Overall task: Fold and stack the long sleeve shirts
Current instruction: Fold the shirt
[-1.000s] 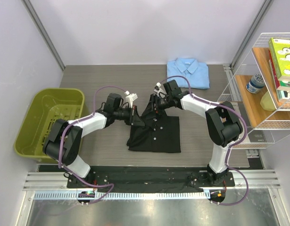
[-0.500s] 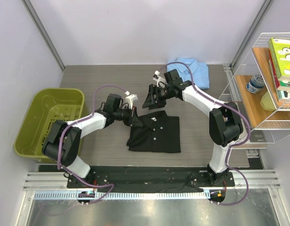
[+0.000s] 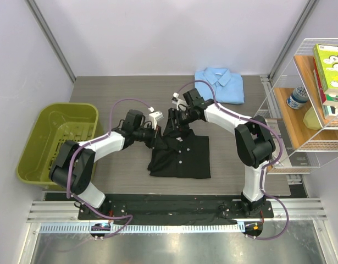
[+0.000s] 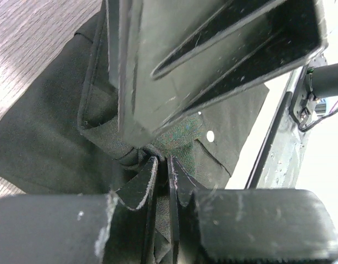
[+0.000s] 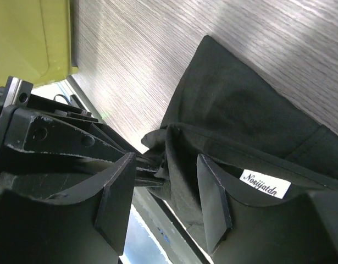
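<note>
The black shirt lies folded at the table's middle, its collar end raised at the back left. My left gripper is shut on a bunched fold of that black cloth; the cloth sits between its nearly closed jaws. My right gripper hangs just behind it, open. Its fingers straddle a hanging fold of the same shirt without pinching it, beside the white neck label. The light blue shirt lies folded at the back right, apart from both grippers.
A green bin stands at the left table edge. A wire shelf with books and a jar stands at the right. The arm bases and a metal rail run along the near edge.
My right gripper has stayed by the black shirt's collar, close to the left gripper. The raised black flap has stayed about as high. The left arm has barely moved.
</note>
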Robot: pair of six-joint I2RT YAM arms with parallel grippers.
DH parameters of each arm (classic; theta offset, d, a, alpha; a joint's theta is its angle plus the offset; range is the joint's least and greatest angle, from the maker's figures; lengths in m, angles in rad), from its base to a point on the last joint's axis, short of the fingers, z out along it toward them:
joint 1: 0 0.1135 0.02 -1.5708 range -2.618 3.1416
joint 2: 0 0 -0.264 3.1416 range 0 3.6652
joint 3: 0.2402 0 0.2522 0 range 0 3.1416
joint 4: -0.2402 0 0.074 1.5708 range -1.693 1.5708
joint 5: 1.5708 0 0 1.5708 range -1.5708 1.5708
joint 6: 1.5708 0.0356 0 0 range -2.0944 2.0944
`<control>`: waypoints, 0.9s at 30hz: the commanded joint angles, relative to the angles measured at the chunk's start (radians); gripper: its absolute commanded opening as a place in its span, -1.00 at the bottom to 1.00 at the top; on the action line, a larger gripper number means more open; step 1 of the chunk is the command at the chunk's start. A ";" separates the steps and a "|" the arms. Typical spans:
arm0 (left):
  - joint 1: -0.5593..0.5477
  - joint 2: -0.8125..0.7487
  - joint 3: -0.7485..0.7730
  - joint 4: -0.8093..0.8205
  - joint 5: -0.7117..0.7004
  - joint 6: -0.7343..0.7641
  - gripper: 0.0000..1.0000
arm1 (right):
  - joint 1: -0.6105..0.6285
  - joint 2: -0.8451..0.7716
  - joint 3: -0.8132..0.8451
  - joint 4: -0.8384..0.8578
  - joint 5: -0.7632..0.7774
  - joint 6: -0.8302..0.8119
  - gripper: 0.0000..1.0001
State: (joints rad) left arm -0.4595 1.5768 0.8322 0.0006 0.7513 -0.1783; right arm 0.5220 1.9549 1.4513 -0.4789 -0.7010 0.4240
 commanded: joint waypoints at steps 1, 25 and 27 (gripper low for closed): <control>-0.011 -0.041 0.027 0.002 -0.003 0.049 -0.75 | 0.010 0.007 0.000 0.017 0.000 -0.017 0.07; 0.148 -0.302 -0.041 -0.315 0.060 0.109 -0.08 | -0.013 -0.244 -0.160 -0.171 -0.209 -0.343 -0.97; 0.154 -0.310 -0.039 -0.414 0.039 0.173 -0.14 | -0.013 -0.287 -0.205 -0.191 -0.204 -0.376 -0.98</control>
State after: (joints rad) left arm -0.3332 1.3083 0.8093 -0.2199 0.7895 -0.1215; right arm 0.5125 1.7882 1.3048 -0.6186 -0.8627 0.1543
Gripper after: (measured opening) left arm 0.457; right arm 0.021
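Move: Just behind the right hand, about 2 cm back and 1 cm lower, is the raised fold of the black shirt; the left fingers still hold it close by. The grip spot is some 3 cm ahead and 3 cm right of the left hand. The black shirt's flat body centres about 11 cm back, 4 cm right and 7 cm below the right hand; the folded blue shirt lies some 19 cm ahead and 20 cm right. Closing on the raised fold, the right fingers pinch it while easing back, then draw it about 6 cm back and 3 cm to the right, turning some 15 degrees counter-clockwise and lifting slightly at the end. Meanwhile the left fingers open, let go of the cloth, and the left hand pulls away about 5 cm left and 5 cm up. ##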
